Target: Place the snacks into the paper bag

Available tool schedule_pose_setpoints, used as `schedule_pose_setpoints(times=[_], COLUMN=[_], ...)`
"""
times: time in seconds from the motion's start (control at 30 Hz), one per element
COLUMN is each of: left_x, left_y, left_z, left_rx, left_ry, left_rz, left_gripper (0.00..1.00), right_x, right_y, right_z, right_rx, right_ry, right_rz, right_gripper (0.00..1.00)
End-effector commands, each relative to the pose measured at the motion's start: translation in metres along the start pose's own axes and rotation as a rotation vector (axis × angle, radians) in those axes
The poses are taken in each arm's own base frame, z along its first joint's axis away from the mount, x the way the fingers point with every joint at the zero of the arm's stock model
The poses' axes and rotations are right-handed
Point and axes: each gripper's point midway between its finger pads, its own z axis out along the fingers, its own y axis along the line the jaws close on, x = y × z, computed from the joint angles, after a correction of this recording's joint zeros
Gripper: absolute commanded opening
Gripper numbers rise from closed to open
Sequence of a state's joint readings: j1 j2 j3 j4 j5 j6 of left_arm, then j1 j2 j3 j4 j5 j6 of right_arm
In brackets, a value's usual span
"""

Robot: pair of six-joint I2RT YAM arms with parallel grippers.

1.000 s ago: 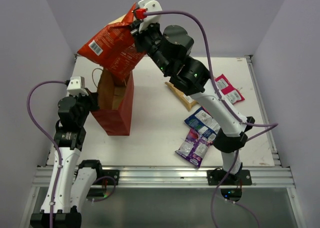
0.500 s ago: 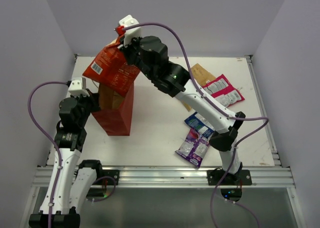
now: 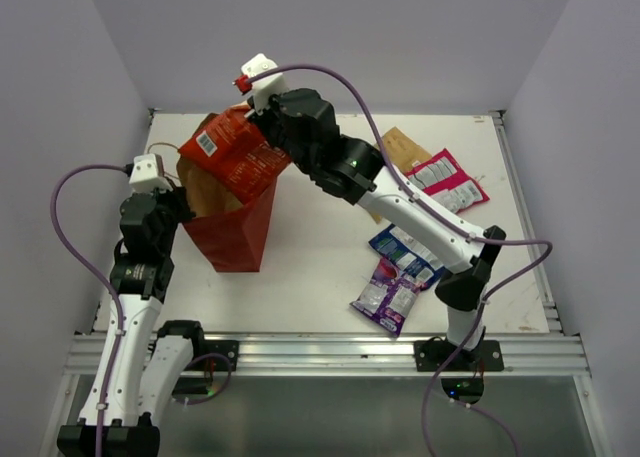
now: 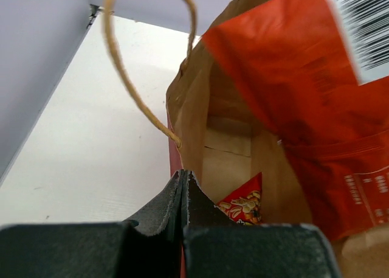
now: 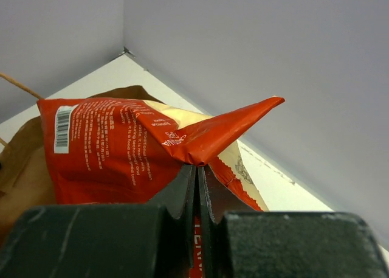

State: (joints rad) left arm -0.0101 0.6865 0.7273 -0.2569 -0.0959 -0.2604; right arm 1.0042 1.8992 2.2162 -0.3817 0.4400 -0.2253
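The red paper bag (image 3: 235, 235) stands upright at the table's left, its brown mouth open. My left gripper (image 3: 184, 203) is shut on the bag's left rim (image 4: 175, 156), beside a cord handle (image 4: 118, 65). My right gripper (image 3: 252, 125) is shut on the top corner of the large orange-red snack (image 3: 235, 159), whose lower end dips tilted into the mouth. In the right wrist view this snack (image 5: 115, 150) hangs from the gripper (image 5: 197, 168) over the bag (image 5: 21, 162). A small red triangular snack (image 4: 246, 202) lies inside the bag.
Other snacks lie on the table's right half: tan-brown (image 3: 400, 145), pink-magenta (image 3: 447, 180), blue-white (image 3: 405, 247), purple-silver (image 3: 388, 295). The right arm stretches across them. Walls close in on the left, the back and the right.
My right gripper has come down with the orange-red snack, whose lower end now dips into the bag's mouth. The left gripper has kept its hold on the rim.
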Motion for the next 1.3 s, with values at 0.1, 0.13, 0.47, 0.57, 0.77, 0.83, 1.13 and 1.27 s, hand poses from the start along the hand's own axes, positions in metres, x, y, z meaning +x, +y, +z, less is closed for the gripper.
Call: schedule_pose_setpoints(times=[0.1,0.13,0.47,0.57,0.77,0.83,1.13,1.27], left_x=[0.002,0.002,0.001,0.000,-0.006,-0.006,-0.006,-0.006], left_y=[0.018,0.018,0.006,0.003,-0.004,-0.005,-0.007,-0.007], left_z=[-0.003,-0.003,-0.003,-0.004,-0.007,-0.007,-0.007,-0.007], left_rx=[-0.120,-0.115,-0.047,-0.025,0.017,0.021,0.033,0.033], left_ry=[0.024,0.025,0.017,0.012,-0.015,-0.016,-0.016,-0.016], left_rz=[-0.031,-0.030,-0.022,-0.014,-0.008,-0.007,-0.007,-0.004], left_gripper=[0.00,0.00,0.00,0.00,0.00,0.00,0.00,0.00], right_x=[-0.053,-0.052,-0.037,-0.032,-0.022,-0.020,-0.025,-0.025], right_y=[-0.046,-0.045,-0.024,-0.017,-0.004,-0.002,0.002,0.004], right_z=[-0.044,-0.044,-0.025,-0.017,-0.006,-0.006,-0.008,-0.009], right_rx=[0.095,0.092,0.032,0.015,-0.012,-0.016,-0.038,-0.040], right_ry=[-0.112,-0.111,-0.064,-0.043,-0.005,0.001,-0.019,-0.018], right_rz=[0.010,0.008,-0.013,-0.022,-0.046,-0.050,-0.053,-0.054], right_gripper=[0.00,0.00,0.00,0.00,0.03,0.38,0.61,0.65])
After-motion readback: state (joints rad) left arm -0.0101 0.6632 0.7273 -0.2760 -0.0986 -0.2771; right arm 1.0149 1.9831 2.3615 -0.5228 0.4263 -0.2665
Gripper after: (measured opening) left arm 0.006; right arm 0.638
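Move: The right hand still pinches a corner of the red snack bag, whose middle hangs some 5 cm to its left, about 2 cm back and 8 cm below. The paper bag's mouth is about 8 cm left, 2 cm ahead and 17 cm below. The left hand, shut at the near-left rim, has the mouth about 9 cm ahead and 9 cm right at its own height; a small snack lies inside, roughly 12 cm ahead, 5 cm right and 22 cm down. Keeping its pinch on the red snack bag, the right hand first lifts and swings right about 3 cm, then turns back left and down some 5 cm towards the paper bag's mouth, where its fingers open wide and let go. The left hand keeps hold of the near-left rim, giving about 1 cm to the left and coming back. ##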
